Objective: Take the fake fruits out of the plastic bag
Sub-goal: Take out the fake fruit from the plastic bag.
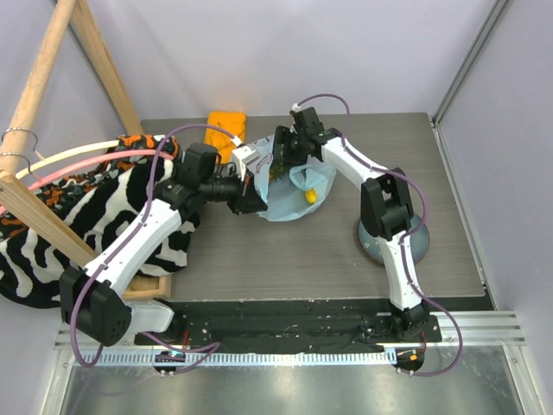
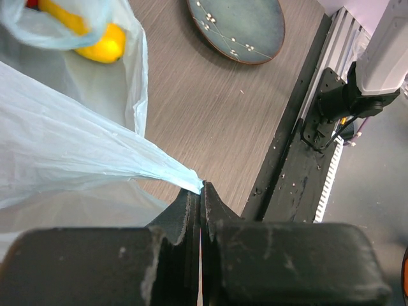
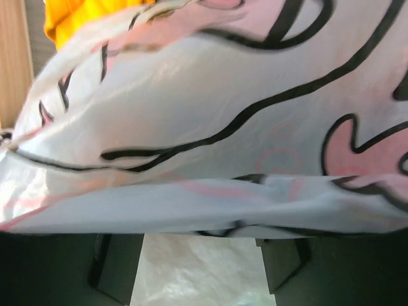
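The light-blue plastic bag (image 1: 294, 197) lies mid-table between my two grippers. A yellow fruit (image 1: 310, 196) shows through its film, with something green (image 1: 278, 173) above it; other fruits are hidden. My left gripper (image 1: 248, 195) is shut on a stretched corner of the bag (image 2: 95, 153), pinched at the fingertips (image 2: 201, 186). Yellow fruit (image 2: 95, 39) shows through the bag in the left wrist view. My right gripper (image 1: 285, 154) is at the bag's far top edge. In its wrist view the pink-printed bag (image 3: 210, 115) fills the frame, and the gripper (image 3: 201, 241) stands open with its tips under a fold.
A grey-blue plate (image 1: 393, 235) lies right of the bag, partly under the right arm, and shows in the left wrist view (image 2: 239, 25). A folded orange cloth (image 1: 226, 125) lies behind the bag. A zebra-striped cloth (image 1: 86, 212) and a wooden rack (image 1: 43, 73) fill the left side.
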Available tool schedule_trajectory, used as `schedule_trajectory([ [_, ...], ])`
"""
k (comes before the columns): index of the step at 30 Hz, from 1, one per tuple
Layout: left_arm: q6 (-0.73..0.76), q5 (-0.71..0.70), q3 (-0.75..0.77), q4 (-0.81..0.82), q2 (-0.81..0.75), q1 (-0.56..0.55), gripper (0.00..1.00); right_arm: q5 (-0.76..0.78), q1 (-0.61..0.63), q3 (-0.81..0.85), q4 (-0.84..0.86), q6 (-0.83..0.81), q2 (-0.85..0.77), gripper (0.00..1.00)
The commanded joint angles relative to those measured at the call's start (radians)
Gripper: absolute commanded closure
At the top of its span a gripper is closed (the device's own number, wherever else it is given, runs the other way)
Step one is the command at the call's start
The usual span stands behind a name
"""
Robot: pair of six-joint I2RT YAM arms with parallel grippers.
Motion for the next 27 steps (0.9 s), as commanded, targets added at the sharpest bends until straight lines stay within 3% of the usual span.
schedule_trajectory([
  [1,-0.017,0.049,0.036,-0.008,0.006,0.0,1.0,-0.039,-0.019,0.07,0.067,0.09,0.077,0.3],
  [6,-0.032,0.058,0.035,-0.023,0.014,-0.003,1.0,0.039,0.001,0.167,0.058,0.107,0.15,0.31],
  [9,-0.024,0.052,0.047,-0.029,0.023,-0.001,1.0,0.074,0.006,0.2,0.053,0.084,0.171,0.57],
  [10,-0.023,0.052,0.05,-0.028,0.025,-0.003,1.0,0.078,0.007,0.207,0.05,0.075,0.171,0.7],
  [12,-0.023,0.047,0.052,-0.018,0.034,-0.003,1.0,0.075,0.006,0.21,0.048,0.042,0.16,0.82],
  [13,-0.026,0.044,0.05,-0.014,0.037,-0.001,1.0,0.075,0.004,0.207,0.045,0.03,0.154,0.95],
  [14,-0.038,0.039,0.048,-0.003,0.039,-0.001,1.0,0.075,0.004,0.201,0.041,0.015,0.145,0.99],
  [19,-0.057,-0.052,0.061,0.057,0.042,0.005,1.0,-0.075,-0.014,0.103,0.033,-0.031,0.02,0.99],
  [27,-0.043,-0.112,0.166,0.11,0.112,0.074,1.0,-0.35,-0.01,-0.151,-0.065,-0.253,-0.28,0.99],
])
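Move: The pineapple lies in the bag just under the open right hand, about 2 cm ahead, 1 cm left and 5 cm below. The yellow fruit is some 9 cm back and 8 cm right of that hand, and the orange cloth about 6 cm ahead and 15 cm left, both some 8 cm lower. From the left hand, already pinching the bag's edge, the pineapple is roughly 22 cm ahead, 4 cm right and 18 cm down. Right dips forward 5 cm, pinches pineapple leaves, draws back-up 8 cm; left, holding bag, moves forward 4 cm. ##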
